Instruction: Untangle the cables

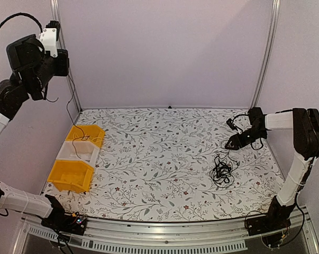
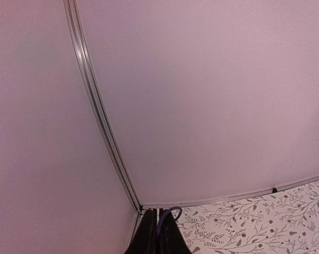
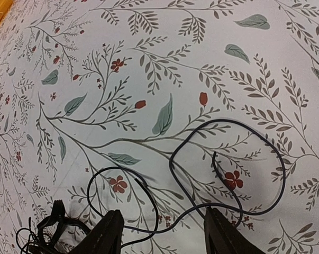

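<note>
The cables (image 1: 221,172) lie as a loose black tangle on the flowered table at the right. My right gripper (image 1: 236,140) hovers just behind the tangle, open and holding nothing. In the right wrist view its gripper (image 3: 167,235) straddles thin dark cable loops (image 3: 228,124) on the cloth, and the denser tangle (image 3: 48,227) sits at the lower left. My left gripper (image 1: 64,63) is raised high at the far left, shut on one thin cable (image 1: 69,108) that hangs down into the bins. In the left wrist view the gripper (image 2: 160,233) pinches a purple-looking cable (image 2: 169,214).
A row of bins stands at the table's left edge: a yellow bin (image 1: 93,137), a white bin (image 1: 77,153) and another yellow bin (image 1: 69,175). Pale walls with metal corner posts (image 1: 266,53) close in the back and sides.
</note>
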You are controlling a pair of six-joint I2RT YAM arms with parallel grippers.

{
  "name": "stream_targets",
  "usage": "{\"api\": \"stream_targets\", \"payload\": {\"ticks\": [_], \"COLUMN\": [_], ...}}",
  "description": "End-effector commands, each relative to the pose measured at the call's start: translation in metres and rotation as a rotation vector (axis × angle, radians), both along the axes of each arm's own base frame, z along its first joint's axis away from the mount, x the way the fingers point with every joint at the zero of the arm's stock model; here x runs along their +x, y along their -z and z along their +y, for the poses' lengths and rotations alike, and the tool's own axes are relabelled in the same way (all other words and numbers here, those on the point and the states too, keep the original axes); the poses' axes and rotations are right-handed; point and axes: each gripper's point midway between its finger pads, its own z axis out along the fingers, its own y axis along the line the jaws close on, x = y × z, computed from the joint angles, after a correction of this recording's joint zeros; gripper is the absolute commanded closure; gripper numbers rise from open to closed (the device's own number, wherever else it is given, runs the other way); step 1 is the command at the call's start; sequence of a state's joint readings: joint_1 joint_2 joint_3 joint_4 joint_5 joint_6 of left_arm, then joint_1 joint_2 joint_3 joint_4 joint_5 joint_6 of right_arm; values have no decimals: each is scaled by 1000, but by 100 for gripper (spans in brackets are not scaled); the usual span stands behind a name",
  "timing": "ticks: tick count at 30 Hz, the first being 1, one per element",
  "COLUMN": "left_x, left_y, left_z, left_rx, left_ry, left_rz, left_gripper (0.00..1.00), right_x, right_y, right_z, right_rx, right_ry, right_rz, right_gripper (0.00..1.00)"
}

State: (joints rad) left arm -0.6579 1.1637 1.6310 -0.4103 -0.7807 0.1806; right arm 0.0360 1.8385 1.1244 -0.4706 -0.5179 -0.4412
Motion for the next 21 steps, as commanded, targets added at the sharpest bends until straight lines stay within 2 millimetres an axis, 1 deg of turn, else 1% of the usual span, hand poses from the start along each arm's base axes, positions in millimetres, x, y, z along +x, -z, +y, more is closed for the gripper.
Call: {"api": "stream_targets", "payload": {"ticks": [1, 5, 7, 8, 10, 13, 14, 16, 18, 21], "left_x": [2, 5, 3, 1, -5, -18, -23, -30, -38, -43], "left_y": [31, 55, 58, 56, 44, 20, 9, -4, -13, -14], "left_z": [36, 53, 60, 63, 66, 72, 74, 76, 79, 82], "left_rx": [7, 1, -8, -18, -42, -76, -88, -103, -116, -116], "left_ry": [-117, -158, -172, -176, -166, -155, -152, -140, -132, -138], "left_rz": [77, 128, 129, 120, 84, 27, 6, -18, -34, -25], "left_gripper": [100, 100, 100, 100, 100, 100, 100, 100, 100, 100], "right_x": [-4, -6, -6, -6, -6, -6, -6, -7, -6, -7], "right_y": [-1, 0, -1, 0, -1, 0, 1, 2, 3, 4], "right_z": [3, 4, 4, 4, 4, 4, 4, 5, 4, 4], "right_rx": [29, 33, 34, 34, 35, 36, 36, 35, 35, 35], "right_ry": [-18, -21, -22, -23, -23, -23, -24, -27, -26, -27], "right_rz": [10, 16, 16, 15, 16, 19, 23, 25, 26, 30], "right_gripper": [44, 44, 44, 44, 43, 43, 43, 43, 43, 43]}}
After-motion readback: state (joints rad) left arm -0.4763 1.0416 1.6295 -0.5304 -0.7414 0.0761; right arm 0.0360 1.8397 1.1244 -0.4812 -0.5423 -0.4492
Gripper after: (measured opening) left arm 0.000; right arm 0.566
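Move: The dark cable is pinched in my raised left hand; the white bin below it lies about 13 cm to my left and 4 cm ahead, roughly 50 cm down. At much that same depth, the far yellow bin is some 18 cm ahead and 13 cm left, the near yellow bin about 11 cm back and 12 cm left. From my right hand the white bin is around 60 cm left, 4 cm back and about level. I keep the dark cable pinched in my shut left fingers and swing it about 7 cm left, high above the table and closer to over the white bin. On the way I dip some 6 cm and tip slightly down, turning about 10 degrees counter-clockwise, then climb back to the starting height while drawing back about 3 cm. ##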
